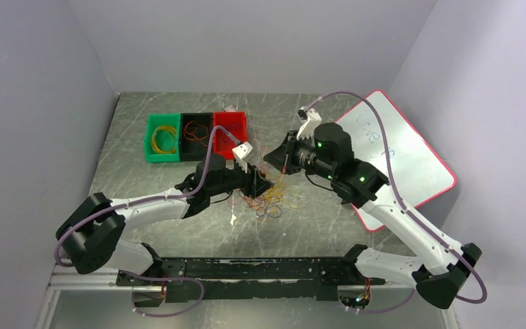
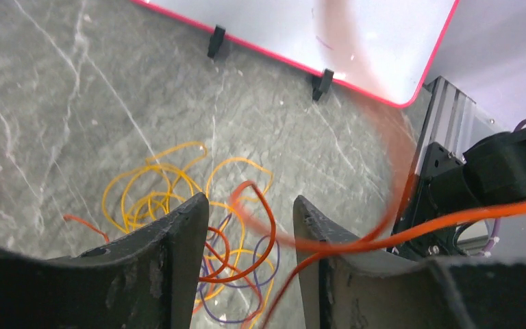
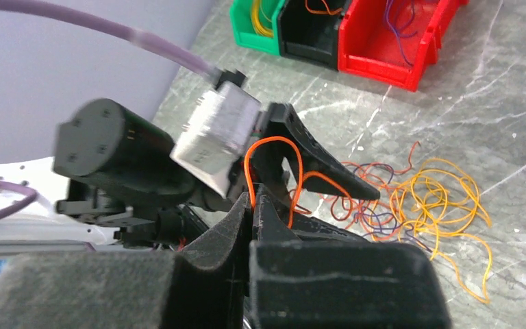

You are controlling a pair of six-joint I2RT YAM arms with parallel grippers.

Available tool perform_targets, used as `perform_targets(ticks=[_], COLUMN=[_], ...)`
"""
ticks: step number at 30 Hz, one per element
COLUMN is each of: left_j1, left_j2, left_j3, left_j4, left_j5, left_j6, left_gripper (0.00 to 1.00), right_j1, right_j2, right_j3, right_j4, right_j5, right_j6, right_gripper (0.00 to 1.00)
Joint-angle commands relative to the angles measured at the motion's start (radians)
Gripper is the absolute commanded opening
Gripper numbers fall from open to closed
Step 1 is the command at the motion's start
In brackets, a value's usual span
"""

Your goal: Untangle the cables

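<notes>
The cables lie tangled in a pile [image 1: 272, 202] of yellow, orange, red and purple loops at the table's middle, also seen in the left wrist view [image 2: 168, 199] and the right wrist view [image 3: 428, 199]. My right gripper [image 3: 252, 197] is shut on an orange cable [image 3: 274, 140], whose loop arches up from the pinched tips. It hovers above the back of the pile [image 1: 282, 159]. My left gripper [image 2: 250, 200] hangs over the pile [image 1: 266, 185] with its jaws apart. A loop of that orange cable [image 2: 264, 233] runs through the gap and off to the right.
Green [image 1: 162, 137], black [image 1: 196, 136] and red [image 1: 229, 130] bins stand side by side at the back left, each with a few loops inside. A red-rimmed whiteboard [image 1: 397, 151] lies at the right. The two grippers are very close together.
</notes>
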Motion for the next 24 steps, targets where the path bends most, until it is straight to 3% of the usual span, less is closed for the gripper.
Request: perform_targets(ticks=[1,6,9,24], left_j1=[-0.008,-0.008,-0.008,-0.009], left_j2=[0.017,0.037,0.056,0.152], left_j3=[-0.051,-0.084,-0.097,-0.150], left_j4=[0.094,0.125,0.145,0.229], left_j5=[0.015,0.003,0.003,0.011], left_j6=[-0.040,-0.070,-0.097,-0.146], left_gripper=[0.50,0.27,0.21,0.20], right_j1=[-0.002,-0.003,-0.002,-0.002], right_j2=[-0.073,-0.137,-0.154,-0.217], right_j3=[0.018,-0.014,-0.005,0.163], right_j4=[0.042,0.098,0.109,0.150], right_j5=[0.035,0.062,0.072,0.131], right_j6=[0.011,0.034,0.030,-0.071], right_gripper=[0.00,0.00,0.00,0.00])
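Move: Right at the left hand's open fingertips a strand of the red cable, already gripped in the right fingers, hangs between the pads. The rest of the tangle lies about 16 cm below this hand and 5 cm ahead; the yellow cable sits roughly 6 cm ahead and 2 cm right at that depth, the blue cable almost straight underneath. From the right hand, the tangle is some 7 cm ahead, 2 cm right and 29 cm down. Lifting away from the tangle, the right hand keeps its pinch on the red cable and rises about 13 cm, drifting some 5 cm right while its fingertips tilt up roughly 20 degrees. Meanwhile the left hand narrows its fingers to a small gap around the red strand and sinks about 7 cm towards the tangle, fingertips dipping slightly. ##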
